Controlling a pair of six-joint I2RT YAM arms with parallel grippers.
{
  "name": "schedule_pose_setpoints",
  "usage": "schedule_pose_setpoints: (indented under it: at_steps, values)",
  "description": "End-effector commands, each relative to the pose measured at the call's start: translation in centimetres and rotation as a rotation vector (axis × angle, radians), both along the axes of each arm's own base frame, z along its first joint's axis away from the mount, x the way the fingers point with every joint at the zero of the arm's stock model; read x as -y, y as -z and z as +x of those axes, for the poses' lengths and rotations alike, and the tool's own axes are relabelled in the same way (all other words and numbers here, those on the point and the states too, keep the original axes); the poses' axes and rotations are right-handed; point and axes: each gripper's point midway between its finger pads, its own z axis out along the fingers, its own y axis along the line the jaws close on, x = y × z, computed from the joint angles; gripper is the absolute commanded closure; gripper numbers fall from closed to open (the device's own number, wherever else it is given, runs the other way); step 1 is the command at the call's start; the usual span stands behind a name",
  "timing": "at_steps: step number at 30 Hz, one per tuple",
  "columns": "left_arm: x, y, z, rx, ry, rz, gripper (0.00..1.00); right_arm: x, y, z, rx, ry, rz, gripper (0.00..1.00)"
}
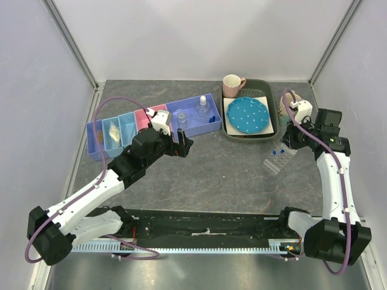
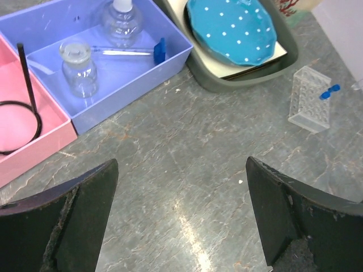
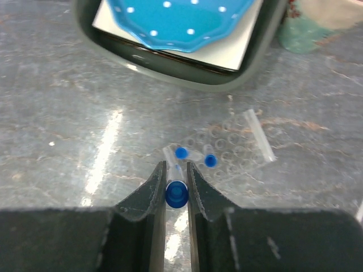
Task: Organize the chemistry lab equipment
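Note:
My right gripper [image 3: 176, 167] is shut on a blue-capped vial [image 3: 176, 194], held upright well above the table near the clear tube rack [image 3: 232, 150]. Two more blue-capped vials [image 3: 181, 152] stand in the rack. The rack [image 1: 279, 159] lies on the table right of centre. My left gripper [image 2: 181, 164] hangs open over bare table beside the blue bin [image 2: 130, 90]. That bin holds a clear beaker [image 2: 78, 67], a white-capped bottle [image 2: 121, 20] and a blue-based cylinder [image 2: 133, 52] lying flat. A black wire loop [image 2: 17, 116] rests in the pink compartment.
A dark tray [image 1: 248, 137] at the back right carries a blue dotted plate [image 1: 248, 115] and a pink mug [image 1: 233, 84]. Another mug [image 1: 284, 109] stands right of the tray. Light-blue compartments [image 1: 112, 133] extend the bin row to the left.

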Motion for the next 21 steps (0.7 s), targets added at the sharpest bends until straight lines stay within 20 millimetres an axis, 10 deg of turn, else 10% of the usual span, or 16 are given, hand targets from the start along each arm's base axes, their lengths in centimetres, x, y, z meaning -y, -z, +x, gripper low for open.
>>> schedule_pose_setpoints:
  at_steps: [1, 21]
  values:
    - [-0.8, -0.2, 0.9, 0.050, -0.050, -0.003, 0.01, 3.1, -0.7, 1.3, 0.074, 0.128, -0.084, 0.81]
    - [-0.8, 0.7, -0.1, 0.007, -0.028, -0.018, 0.02, 5.0, 6.5, 5.4, -0.073, 0.225, -0.027, 0.80]
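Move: The right hand already holds a blue-capped tube. The clear tube rack it is being taken to lies roughly 5 cm ahead, 3 cm to the right and about 13 cm below. The beige mug stands some 20 cm ahead and 7 cm right, and the blue plate about 18 cm ahead and 10 cm left, both around 10 cm lower than the hand. From the idle left hand, the rack is about 34 cm to the right, 4 cm ahead and 16 cm below. Keeping its pinch on the blue-capped tube, the right hand carries it down towards the rack. It first slides right, then bends forward and sinks ever more steeply, ending about 5 cm to the right, 5 cm forward and 5 to 6 cm lower, while turning some 10 degrees clockwise. Whether the tube's tip meets the rack can't be seen. ##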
